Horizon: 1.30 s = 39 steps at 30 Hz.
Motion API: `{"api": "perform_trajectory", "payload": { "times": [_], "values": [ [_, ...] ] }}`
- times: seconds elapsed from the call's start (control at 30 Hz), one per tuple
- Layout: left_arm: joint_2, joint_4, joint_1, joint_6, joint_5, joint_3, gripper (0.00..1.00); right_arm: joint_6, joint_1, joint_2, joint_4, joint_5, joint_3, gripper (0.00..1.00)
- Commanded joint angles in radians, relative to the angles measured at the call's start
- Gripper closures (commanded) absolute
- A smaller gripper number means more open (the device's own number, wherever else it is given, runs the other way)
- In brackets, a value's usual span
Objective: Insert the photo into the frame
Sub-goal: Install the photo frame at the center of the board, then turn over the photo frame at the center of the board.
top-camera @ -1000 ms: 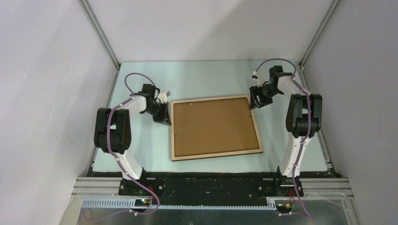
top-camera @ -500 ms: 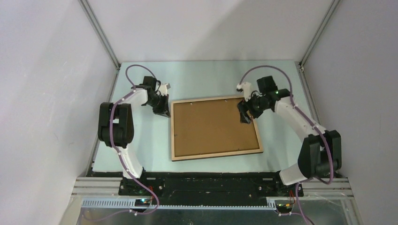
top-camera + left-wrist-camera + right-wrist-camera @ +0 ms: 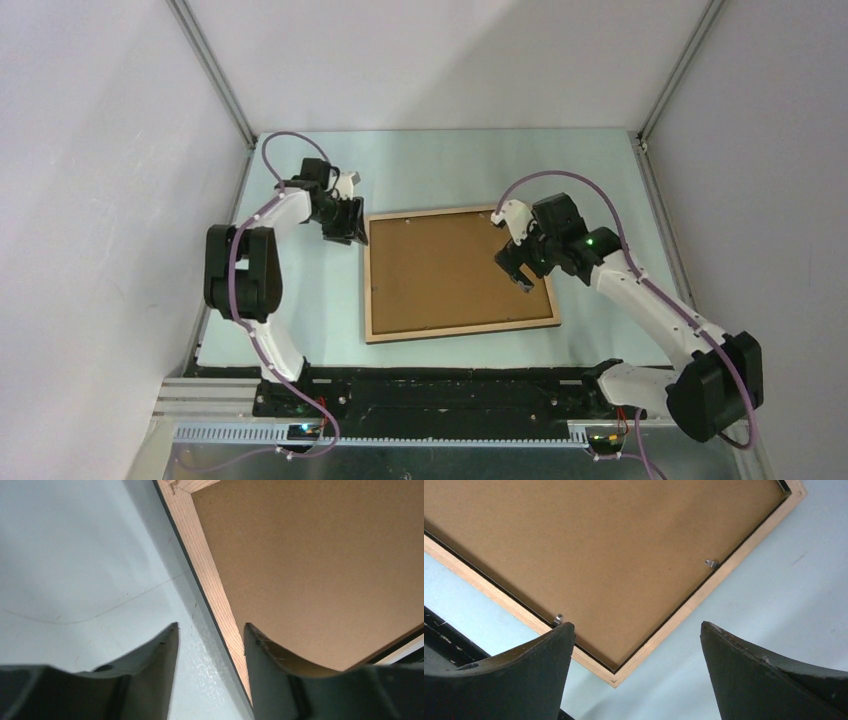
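The frame (image 3: 460, 329) lies face down mid-table, its light wood back up, with the brown backing board (image 3: 450, 270) set inside it. The photo is hidden. My left gripper (image 3: 350, 232) is at the frame's left edge near the far-left corner. It is open, with the wood rim (image 3: 205, 575) showing between its fingers and nothing held. My right gripper (image 3: 518, 270) hovers over the frame's right side, open wide and empty. In the right wrist view the frame's corner (image 3: 616, 679) sits below the gap between the fingers.
Several small metal clips (image 3: 710, 563) (image 3: 558, 619) hold the backing board (image 3: 614, 550) at the rim. The pale green table (image 3: 440, 170) is bounded by grey walls left and right. The black base rail (image 3: 450, 390) runs along the near edge.
The left gripper went from shut to open at the frame's left edge. The right arm swung from the far-right corner inward over the frame's right side, its jaws widening.
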Motion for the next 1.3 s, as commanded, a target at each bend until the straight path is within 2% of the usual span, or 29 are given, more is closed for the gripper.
{"api": "perform_trajectory", "payload": {
  "times": [0.0,0.03,0.17,0.5,0.77,0.9,1.1,1.27],
  "values": [
    [-0.125,0.012,0.007,0.052,-0.049,-0.026,0.4,0.025,-0.008,-0.065,0.03,0.065,-0.045,0.01],
    [-0.147,0.013,0.007,0.054,-0.068,-0.037,0.34,0.04,-0.014,-0.068,0.022,0.06,-0.047,0.01],
    [-0.212,0.017,0.006,0.067,-0.149,-0.059,0.25,0.066,-0.054,-0.07,-0.007,-0.026,-0.052,0.01],
    [-0.376,0.062,0.006,0.123,-0.159,-0.156,0.22,0.03,0.011,-0.066,-0.012,-0.137,-0.099,0.01],
    [-0.467,0.075,0.007,0.174,-0.077,-0.236,0.19,-0.014,0.16,0.011,-0.005,-0.092,-0.157,0.04],
    [-0.509,0.074,0.006,0.187,-0.051,-0.258,0.18,-0.023,0.242,0.053,0.018,-0.032,-0.174,0.11],
    [-0.539,0.069,0.007,0.19,-0.02,-0.267,0.18,-0.038,0.328,0.116,0.032,0.016,-0.175,0.19],
    [-0.535,0.064,0.005,0.189,-0.025,-0.267,0.18,-0.046,0.366,0.145,0.046,0.051,-0.174,0.22]
  ]
}}
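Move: The near-edge clip towards the frame's right corner lies about 7 cm back, 2 cm left and 12 cm below the right hand. The near-right corner is about 7 cm back and 6 cm to that hand's right; the right-edge clip is some 8 cm ahead and 6 cm right. From the left hand, the same near-edge clip is roughly 17 cm back and 30 cm right, 3 cm lower; the left-edge clip is about 9 cm back and 4 cm right. After a slight swing to its right, the right hand travels back and down, about 9 cm each, and some 6 cm left, closing on the near-edge clip while turning about 20 degrees counter-clockwise; its wide-open fingers narrow a little. The left hand rises about 8 cm from beside the frame's left edge and draws back 5 cm, its fingertips swinging forward some 20 degrees as its half-open fingers spread wider. ##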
